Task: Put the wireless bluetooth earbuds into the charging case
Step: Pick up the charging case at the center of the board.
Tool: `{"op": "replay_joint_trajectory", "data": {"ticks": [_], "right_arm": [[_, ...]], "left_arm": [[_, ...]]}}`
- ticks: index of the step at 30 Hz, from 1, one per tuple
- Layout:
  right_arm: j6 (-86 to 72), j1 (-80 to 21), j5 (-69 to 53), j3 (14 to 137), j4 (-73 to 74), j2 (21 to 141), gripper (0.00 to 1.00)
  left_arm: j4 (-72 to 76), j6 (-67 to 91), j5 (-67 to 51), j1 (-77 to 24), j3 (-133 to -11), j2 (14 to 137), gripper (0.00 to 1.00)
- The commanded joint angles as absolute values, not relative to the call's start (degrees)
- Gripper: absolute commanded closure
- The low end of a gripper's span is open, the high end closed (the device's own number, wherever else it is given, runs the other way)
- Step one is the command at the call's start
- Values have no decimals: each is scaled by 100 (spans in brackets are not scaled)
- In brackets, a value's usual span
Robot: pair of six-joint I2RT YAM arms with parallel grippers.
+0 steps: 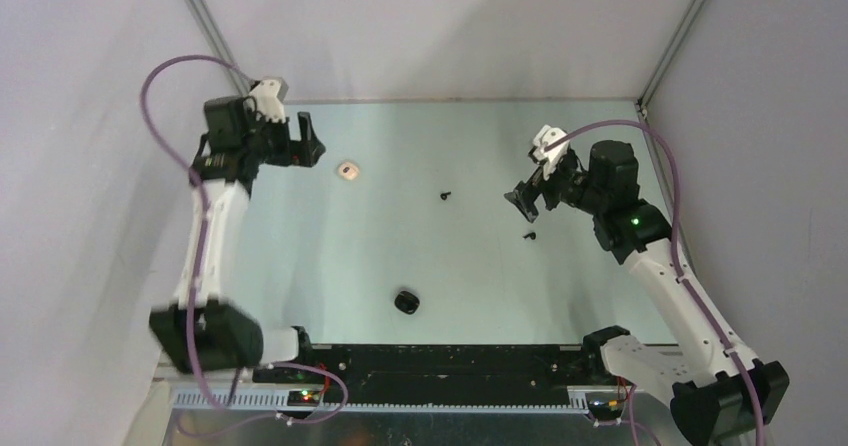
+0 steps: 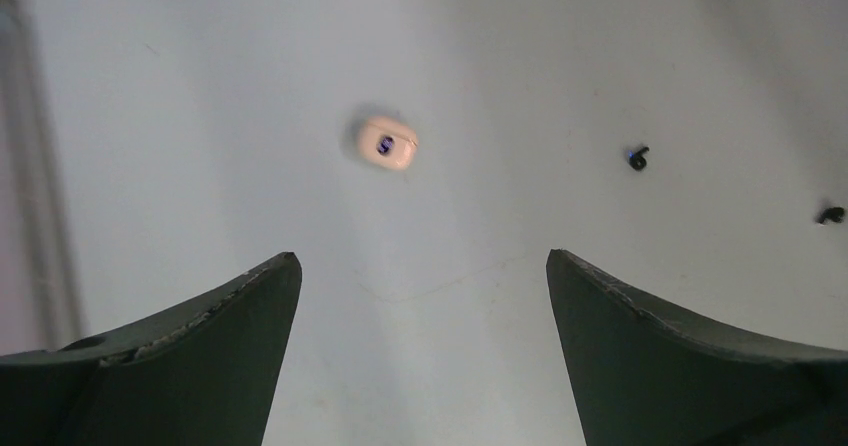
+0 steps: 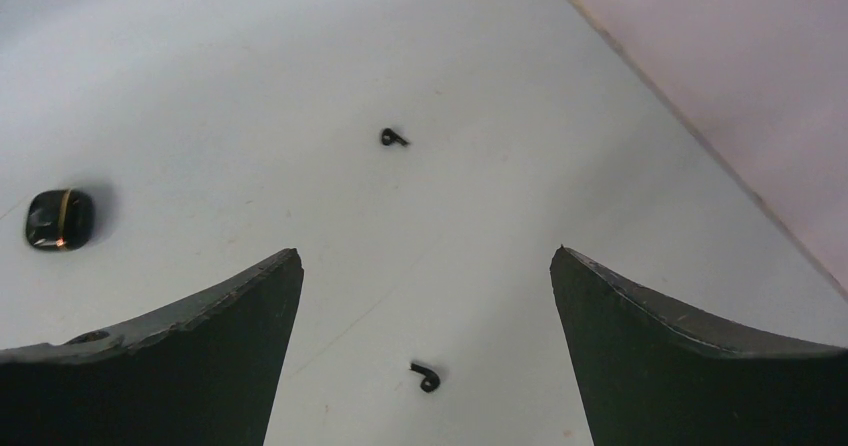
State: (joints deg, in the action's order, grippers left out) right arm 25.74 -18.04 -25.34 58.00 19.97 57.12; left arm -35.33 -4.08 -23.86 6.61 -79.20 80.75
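Two tiny black earbuds lie on the pale table, one mid-table [image 1: 446,196] [image 2: 638,157] [image 3: 393,137] and one further right [image 1: 530,235] [image 2: 829,214] [image 3: 427,376]. A cream charging case [image 1: 347,171] [image 2: 384,144] with a dark mark on top sits at the back left. My left gripper [image 1: 311,142] [image 2: 420,256] hangs open just left of it, holding nothing. A black charging case [image 1: 405,302] [image 3: 58,219] rests near the front middle. My right gripper [image 1: 521,203] [image 3: 425,253] is open and empty, hovering high above the right-hand earbud.
Grey enclosure walls close in the table [image 1: 560,276] at the back and both sides. The back wall [image 3: 740,56] runs close along the right of the right wrist view. The arm bases and a black rail [image 1: 440,361] line the near edge.
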Motion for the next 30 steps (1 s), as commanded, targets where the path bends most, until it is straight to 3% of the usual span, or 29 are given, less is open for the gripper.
{"op": "replay_joint_trajectory", "data": {"ticks": [1, 9, 17, 23, 30], "right_arm": [[3024, -2310, -3214, 5810, 2082, 5885, 1], [3784, -4551, -1757, 5853, 1912, 6764, 0], [3072, -5536, -1223, 5979, 1476, 8298, 0], [2369, -5756, -1128, 6792, 2188, 9322, 3], [1929, -6218, -1583, 6948, 2475, 9590, 3]], "left_arm": [[-2752, -1221, -1982, 635, -6759, 6573, 1], [-3446, -2136, -2974, 640, -5812, 5049, 1], [-2904, -2574, -3357, 641, -4393, 3365, 0], [-3144, -2651, -3454, 641, -4527, 3490, 1], [-3163, -2599, -3455, 637, -4597, 3668, 1]]}}
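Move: The black charging case lies about 26 cm to the right hand's left, some 12 cm back and 26 cm below. Of the two black earbuds, the nearer is about 4 cm ahead and 3 cm right of this hand, the other roughly 12 cm ahead and 18 cm left, both some 27 cm below. From the left hand, the black charging case is about 20 cm back, 19 cm right and 23 cm below. Open right hand sweeps 20 cm left, down, somewhat back towards the black case; left hand retreats 15 cm. ##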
